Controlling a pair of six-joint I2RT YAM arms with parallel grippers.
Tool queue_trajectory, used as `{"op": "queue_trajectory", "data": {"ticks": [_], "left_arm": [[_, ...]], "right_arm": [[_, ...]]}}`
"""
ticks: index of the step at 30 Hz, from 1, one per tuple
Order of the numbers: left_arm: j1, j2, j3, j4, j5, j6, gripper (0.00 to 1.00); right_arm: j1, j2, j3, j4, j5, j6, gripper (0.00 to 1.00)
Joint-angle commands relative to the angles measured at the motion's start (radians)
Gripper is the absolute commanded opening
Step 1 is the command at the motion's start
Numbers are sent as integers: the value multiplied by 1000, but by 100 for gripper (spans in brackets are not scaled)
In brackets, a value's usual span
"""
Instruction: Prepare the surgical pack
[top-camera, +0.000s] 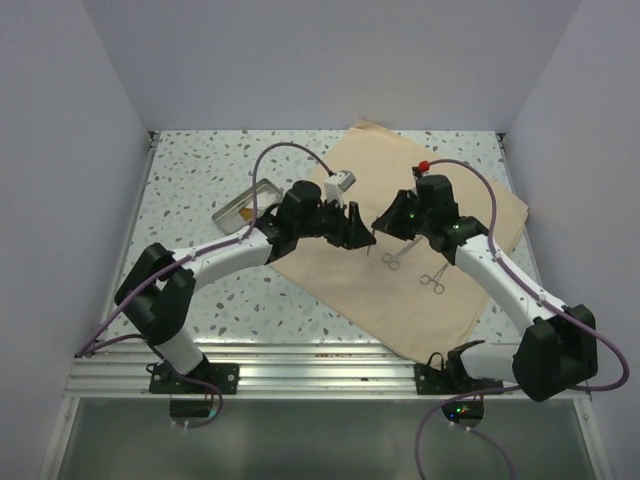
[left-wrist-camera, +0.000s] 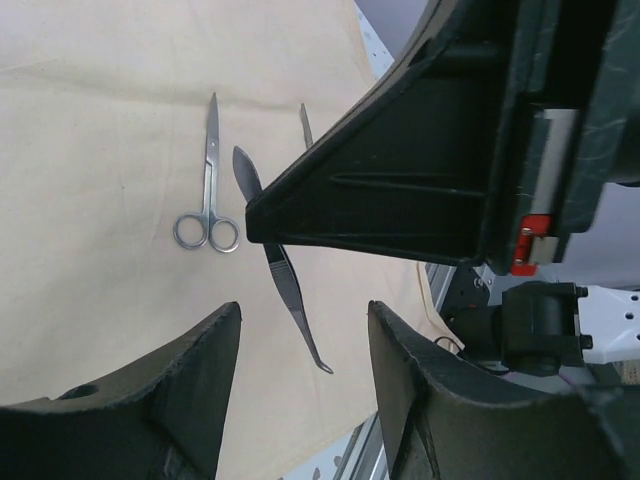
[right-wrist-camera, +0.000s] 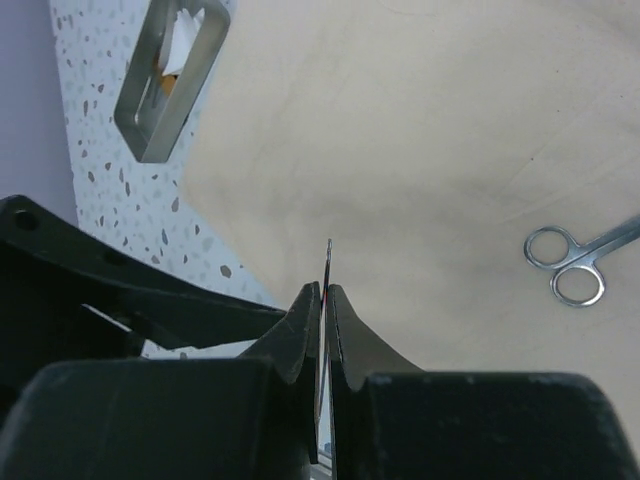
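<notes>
The surgical pack's tan cloth (top-camera: 400, 200) lies flat on the speckled table; the steel tray (top-camera: 245, 205) stands off it, by its left edge. My right gripper (right-wrist-camera: 324, 290) is shut on thin steel tweezers (right-wrist-camera: 328, 258), held edge-on above the cloth. In the left wrist view the tweezers (left-wrist-camera: 285, 280) hang slanted below the right gripper's fingers (left-wrist-camera: 400, 190). My left gripper (left-wrist-camera: 305, 310) is open around the tweezers' tip, not touching it. Scissors (left-wrist-camera: 207, 205) lie flat on the cloth.
Two ring-handled instruments (top-camera: 390, 260) (top-camera: 433, 283) lie on the cloth in front of the grippers. The tray (right-wrist-camera: 170, 80) holds white and orange items. Both grippers nearly meet over the cloth's middle (top-camera: 368, 232). A metal rail (top-camera: 320, 365) runs along the near table edge.
</notes>
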Motion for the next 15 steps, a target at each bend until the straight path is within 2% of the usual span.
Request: {"op": "queue_trajectory", "data": {"ticks": [1,8,10,14,15], "left_arm": [[-26,18,58,11,-61,-26,57],[-29,61,116,-18,-97,-35,51],[-31,81,137,-41,-111,-28,47],[-27,121,222,-136,-137,21,29],[-26,123,226,-159,-140,40,21]], "right_arm": [[4,-54,11,43,-44,22,0],[4,-54,19,40,-84,22,0],[3,-53,10,46,-91,19,0],[3,-50,15,43,-88,10,0],[3,-51,16,41,-87,7,0]]}}
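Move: The tweezers, upright in the right fingers with their middle just below that grip, lie about 2 cm ahead of the left hand, 2 cm to its right and 2 cm lower. From the right hand their middle is roughly 1 cm back, 1 cm left and 2 cm down. On the cloth some 18 cm below, the scissors lie about 6 cm ahead and 13 cm right of the left hand, and the clamp 2 cm back and 22 cm right of it. The tweezers stay pinched in the shut right fingers, which rise some 2 cm early on and then hold nearly still. Meanwhile the left hand eases right, then forward, about 3 cm in all and slightly down, bringing its open fingers round the tweezers' middle and closing them to well under half their starting gap, beside the right fingertips. ##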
